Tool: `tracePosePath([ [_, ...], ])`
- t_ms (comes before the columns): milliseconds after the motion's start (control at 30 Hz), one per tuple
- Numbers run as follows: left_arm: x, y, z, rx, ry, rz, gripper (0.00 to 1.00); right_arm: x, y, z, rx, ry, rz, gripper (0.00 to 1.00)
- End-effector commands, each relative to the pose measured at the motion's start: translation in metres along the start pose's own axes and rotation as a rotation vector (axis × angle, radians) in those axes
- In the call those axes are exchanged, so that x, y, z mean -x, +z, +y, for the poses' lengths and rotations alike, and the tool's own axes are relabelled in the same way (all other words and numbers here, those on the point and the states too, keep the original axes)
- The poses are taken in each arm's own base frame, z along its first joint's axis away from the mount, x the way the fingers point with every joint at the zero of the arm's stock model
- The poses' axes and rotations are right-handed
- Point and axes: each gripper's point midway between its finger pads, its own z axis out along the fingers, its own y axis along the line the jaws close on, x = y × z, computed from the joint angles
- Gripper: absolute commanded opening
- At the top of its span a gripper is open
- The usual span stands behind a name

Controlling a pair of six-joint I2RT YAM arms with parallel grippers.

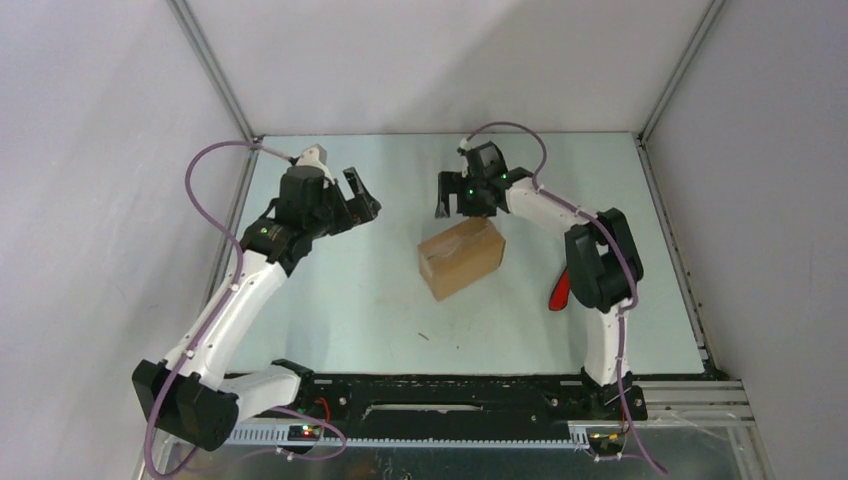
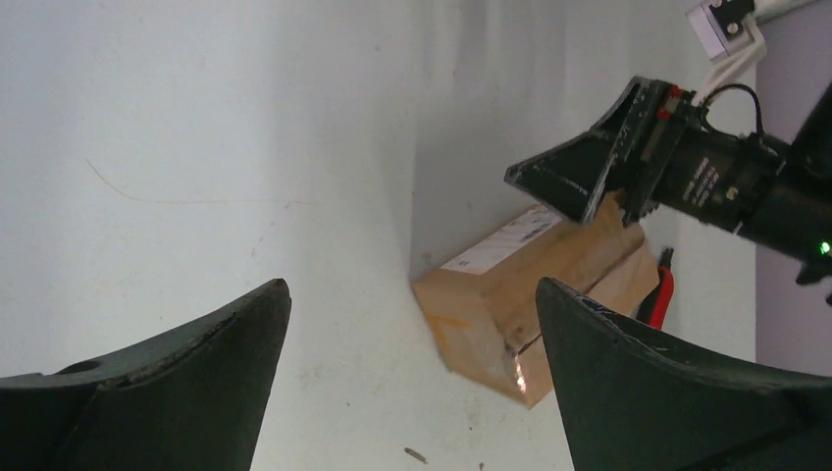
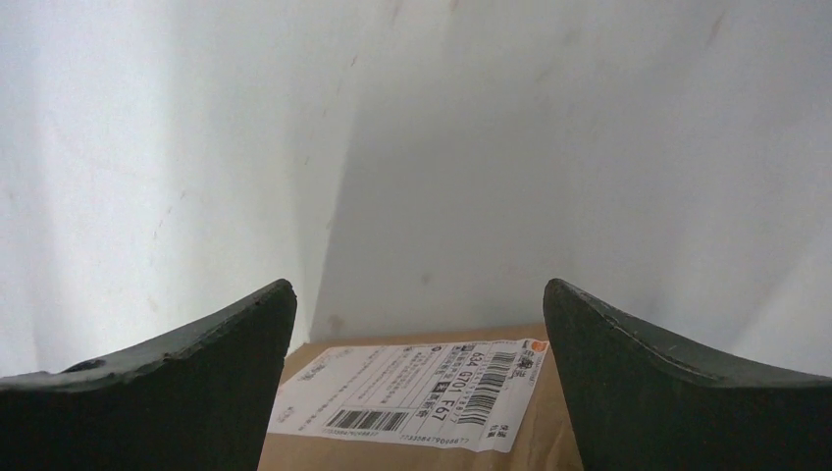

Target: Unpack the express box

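Note:
The express box (image 1: 461,257) is a small brown carton lying closed on the pale table mid-scene, a white shipping label (image 3: 412,392) on its far side. My right gripper (image 1: 458,200) hovers open just behind and above the box's far edge, nothing between its fingers; in the right wrist view the gripper (image 3: 420,304) frames the label. My left gripper (image 1: 362,193) is open too, well to the left of the box and apart from it. In the left wrist view the box (image 2: 535,294) lies ahead of the left gripper (image 2: 412,294), with the right gripper (image 2: 589,182) over its far end.
A red-handled knife (image 1: 562,291) lies on the table by the right arm's elbow, also seen as a red knife handle (image 2: 660,296) beyond the box. A small dark scrap (image 1: 423,336) lies near the front. White walls and metal frame rails (image 1: 215,75) enclose the table.

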Motion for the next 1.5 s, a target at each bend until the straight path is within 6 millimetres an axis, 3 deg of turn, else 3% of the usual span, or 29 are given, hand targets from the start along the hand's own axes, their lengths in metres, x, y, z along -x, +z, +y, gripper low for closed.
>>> tracePosePath([
  [0,-0.021,0.005,-0.002,-0.054,-0.046,0.046,0.98,-0.03,-0.029,0.019,-0.039,0.101,-0.008,1.0],
  [67,-0.033,0.005,-0.005,-0.092,-0.054,0.08,0.98,-0.028,-0.044,0.022,-0.062,0.123,-0.035,1.0],
  [133,-0.045,0.002,-0.008,-0.129,-0.053,0.11,0.98,-0.013,-0.063,0.015,-0.087,0.142,-0.088,1.0],
  [267,-0.063,-0.004,-0.004,-0.117,-0.007,0.13,0.98,0.023,-0.109,-0.023,-0.198,0.158,-0.202,1.0],
  [333,-0.067,-0.007,-0.001,-0.114,0.005,0.13,0.98,0.027,-0.133,-0.051,-0.309,0.173,-0.23,1.0],
  [433,-0.066,-0.012,0.003,-0.105,0.026,0.115,0.98,0.002,-0.158,-0.086,-0.453,0.203,-0.212,1.0],
  [567,-0.06,-0.023,0.011,-0.057,0.077,0.106,0.98,-0.063,-0.177,-0.125,-0.626,0.266,-0.15,1.0],
  [700,-0.041,-0.039,0.017,-0.016,0.116,0.045,0.98,-0.108,-0.176,-0.149,-0.675,0.375,-0.133,0.93],
  [900,-0.024,-0.052,0.015,-0.002,0.145,0.003,0.98,-0.145,-0.17,-0.174,-0.755,0.422,-0.125,0.85],
  [1033,-0.02,-0.054,0.013,-0.001,0.129,-0.005,0.98,-0.16,-0.164,-0.188,-0.777,0.446,-0.11,0.82],
  [1267,-0.018,-0.053,0.02,0.053,0.142,-0.006,0.98,-0.172,-0.131,-0.189,-0.655,0.495,-0.094,0.69],
  [1467,-0.019,-0.052,0.012,0.054,0.163,-0.009,0.98,-0.177,-0.115,-0.185,-0.571,0.527,-0.074,0.42],
])
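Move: The red knife lies about 25 cm to the right of my right hand, some 15 cm back and 8 cm below it. The cardboard box stands just nearside of that hand, its middle about 10 cm back, 2 cm to the right and 4 cm lower. From my left hand the knife is roughly 46 cm to the right, 4 cm back and 24 cm down. With my right hand I draw back about 6 cm, pushing the box towards me, then lift clear and swing right, back and down onto the red knife, turning the wrist some 45 degrees clockwise. My fingers close about halfway, pinching the handle's butt half. My left hand, still open and empty, eases back a little. ##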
